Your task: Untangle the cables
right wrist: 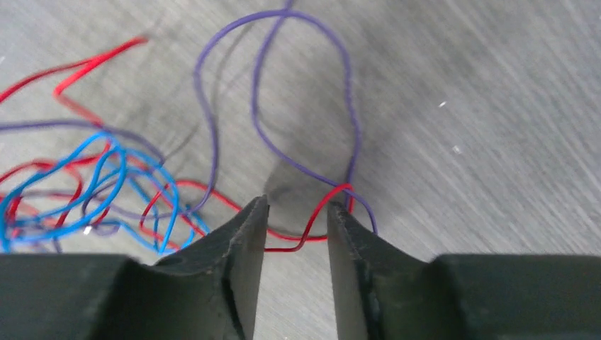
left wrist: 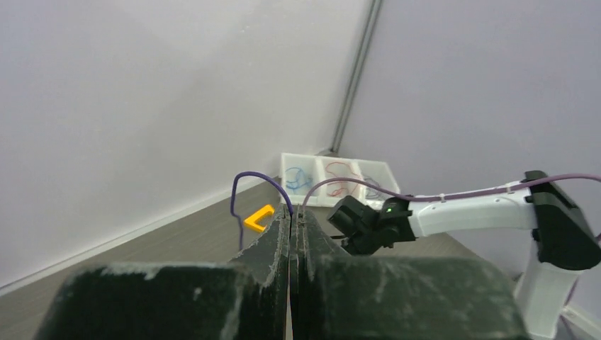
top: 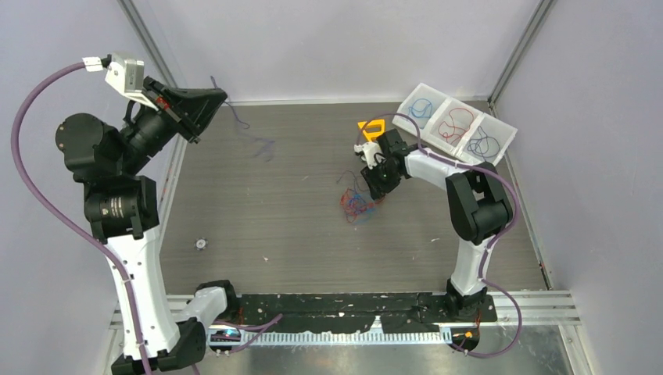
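The cables lie as a red, blue and purple tangle (top: 357,205) on the table in front of the right arm. My right gripper (top: 374,186) hovers low over the tangle's edge. In the right wrist view it (right wrist: 296,212) stands open, and a red wire (right wrist: 319,212) crosses loosely between the jaws. A purple loop (right wrist: 305,92) lies just beyond, and the blue and red strands (right wrist: 92,191) spread to the left. My left gripper (top: 213,100) is raised at the back left and is shut (left wrist: 292,214) on a purple cable (left wrist: 241,177) that hangs towards the table (top: 262,144).
A white three-part tray (top: 469,107) at the back right holds separate coiled wires and also shows in the left wrist view (left wrist: 336,159). An orange plastic triangle (top: 374,127) lies beside the right gripper. A small pale object (top: 202,244) sits near the left front.
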`<state>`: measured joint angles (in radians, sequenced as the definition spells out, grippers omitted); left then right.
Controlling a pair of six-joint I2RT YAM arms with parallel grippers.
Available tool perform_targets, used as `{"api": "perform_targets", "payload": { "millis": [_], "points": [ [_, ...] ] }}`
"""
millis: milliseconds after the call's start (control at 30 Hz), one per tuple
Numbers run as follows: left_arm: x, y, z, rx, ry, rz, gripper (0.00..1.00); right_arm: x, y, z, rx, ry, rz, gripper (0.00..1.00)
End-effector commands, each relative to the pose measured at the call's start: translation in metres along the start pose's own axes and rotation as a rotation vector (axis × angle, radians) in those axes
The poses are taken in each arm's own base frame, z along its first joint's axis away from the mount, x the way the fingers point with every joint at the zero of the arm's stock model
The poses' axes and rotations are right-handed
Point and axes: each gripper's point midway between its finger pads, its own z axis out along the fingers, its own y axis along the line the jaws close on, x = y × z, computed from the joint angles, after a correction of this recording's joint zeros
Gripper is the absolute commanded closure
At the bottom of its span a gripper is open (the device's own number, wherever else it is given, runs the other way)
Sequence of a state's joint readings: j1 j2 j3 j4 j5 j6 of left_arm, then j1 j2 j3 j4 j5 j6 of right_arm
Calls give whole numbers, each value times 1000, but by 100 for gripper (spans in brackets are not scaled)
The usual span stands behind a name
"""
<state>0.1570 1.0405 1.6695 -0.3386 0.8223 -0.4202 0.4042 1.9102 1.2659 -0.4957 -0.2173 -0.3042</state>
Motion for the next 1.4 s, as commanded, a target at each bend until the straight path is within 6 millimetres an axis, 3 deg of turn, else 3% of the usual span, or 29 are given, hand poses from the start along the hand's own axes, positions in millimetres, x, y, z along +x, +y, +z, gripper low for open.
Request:
{"api": "perform_targets", "payload": {
  "millis": [0, 100, 200, 367, 533, 667, 800, 1067, 1367],
  "points": [
    [12, -3, 7, 69, 19, -116, 100, -20, 33, -50, -138, -99, -23, 46],
    [29, -4, 11, 100, 55, -150, 100, -45, 49, -95, -202, -211, -49, 28],
    [55, -9, 19, 145, 106, -180, 100, -75, 50, -151, -184, -326, -101, 19],
    [101, -27, 38, 242, 205, -223, 100, -84, 62, -228, -196, -417, -214, 3],
    [129, -50, 51, 349, 282, -268, 100, -92, 97, -289, -281, -578, -321, 5],
    [141, -80, 58, 474, 330, -307, 100, -122, 133, -331, -343, -777, -368, 5],
    [146, -112, 60, 606, 365, -350, 100, -144, 166, -354, -406, -894, -429, 5],
    [141, -157, 61, 841, 423, -448, 100, -172, 195, -358, -454, -1003, -499, 5],
    [140, -173, 60, 909, 434, -468, 100, -147, 224, -356, -592, -966, -599, 4]
  ]
}}
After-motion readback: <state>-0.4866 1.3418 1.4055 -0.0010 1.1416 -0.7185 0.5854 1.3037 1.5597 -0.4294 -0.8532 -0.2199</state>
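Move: From the left gripper, which holds the purple cable high up, the tangle lies about 28 cm right, 9 cm forward and 54 cm below, with the yellow triangle some 23 cm beyond the tangle and 4 cm farther right. From the right gripper, low over the table, the pinched part of the purple cable is roughly 33 cm left, 11 cm back and 53 cm up; the tangle sits about 5 cm left and 2 cm back. Open the right gripper wide and lift it steeply off the tangle, about 39 cm, drifting back and left while swinging its fingers up from the table towards the left gripper. Bring the left gripper, still pinching the purple cable, about 20 cm right and 13 cm down, turning it clockwise and tipping it down, until its tips stand between the right's open fingers. ##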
